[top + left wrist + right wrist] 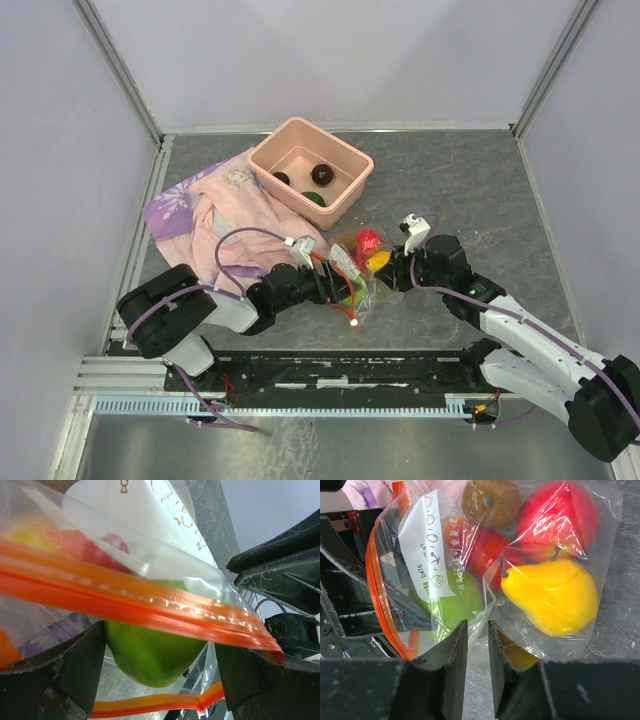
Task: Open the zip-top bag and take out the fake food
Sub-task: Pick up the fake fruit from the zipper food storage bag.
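The zip-top bag [357, 290] lies mid-table with its orange zip strip [150, 612] parted. My left gripper [335, 285] is pushed into the mouth, jaws wide, and a green fruit [150, 655] sits between its fingers [75, 665] with a gap on the right side. The white slider [202, 714] hangs on the lower strip. My right gripper [477, 624] is at the bag's closed end, its jaws slightly parted with loose clear film running between them. Through the plastic show a yellow pear [552, 597], a red fruit [560, 517], a second red one [487, 547] and a brown kiwi [490, 497].
A salmon-pink tub [345, 190] stands behind the bag, holding two dark fruits [322, 174] and a green one [314, 198]. A pink-and-purple cloth [225, 215] is heaped at the left, under the left arm. White walls enclose the table.
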Action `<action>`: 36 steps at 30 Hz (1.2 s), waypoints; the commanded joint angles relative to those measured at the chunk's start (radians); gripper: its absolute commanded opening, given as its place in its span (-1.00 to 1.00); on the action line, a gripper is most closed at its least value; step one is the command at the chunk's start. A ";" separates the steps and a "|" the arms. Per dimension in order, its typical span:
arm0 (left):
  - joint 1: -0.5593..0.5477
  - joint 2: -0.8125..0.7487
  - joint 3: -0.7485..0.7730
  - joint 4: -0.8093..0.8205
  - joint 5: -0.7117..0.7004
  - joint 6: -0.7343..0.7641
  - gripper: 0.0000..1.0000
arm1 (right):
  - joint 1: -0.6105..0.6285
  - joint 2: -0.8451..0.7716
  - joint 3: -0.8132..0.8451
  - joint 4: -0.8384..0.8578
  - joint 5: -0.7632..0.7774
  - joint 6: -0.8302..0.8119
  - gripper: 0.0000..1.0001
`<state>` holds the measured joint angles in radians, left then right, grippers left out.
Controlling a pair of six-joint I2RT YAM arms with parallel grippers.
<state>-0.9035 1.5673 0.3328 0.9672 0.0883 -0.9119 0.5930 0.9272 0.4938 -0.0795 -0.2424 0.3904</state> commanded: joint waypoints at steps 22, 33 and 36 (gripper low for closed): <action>0.069 -0.175 -0.050 -0.083 0.097 0.021 -0.07 | -0.105 -0.123 -0.113 0.301 -0.168 0.265 0.03; 0.086 -0.193 -0.055 -0.083 0.136 0.016 -0.08 | -0.111 -0.016 -0.131 0.439 -0.193 0.421 0.25; 0.088 -0.202 -0.058 -0.084 0.138 0.015 -0.08 | -0.111 0.024 -0.130 0.443 -0.212 0.428 0.25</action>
<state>-0.8238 1.3972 0.2844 0.8528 0.2005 -0.9112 0.4877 0.9161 0.3676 0.2821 -0.4194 0.7704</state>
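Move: The green fruit is already spread between the left pads, just inside the bag's orange zip mouth, whose middle lies about 2 cm to that hand's left; the tan bin waits some 27 cm ahead and 8 cm to its left. From the right hand, the green fruit lies roughly 8 cm left, 3 cm back and 5 cm lower. The yellow pear is 3 cm ahead and 2 cm left of the right hand, the red fruit 8 cm ahead and 5 cm left, both some 8 cm below. Keep the left fingers wide on the green fruit and draw it out through the zip mouth, about 2 cm left, rising nearly as far. Meanwhile lift the right gripper above the bag, opening its fingers well: ease slightly right, climb some 4 cm while coming back left, roll its left side up by over 20 degrees, then dip about 1 cm. ##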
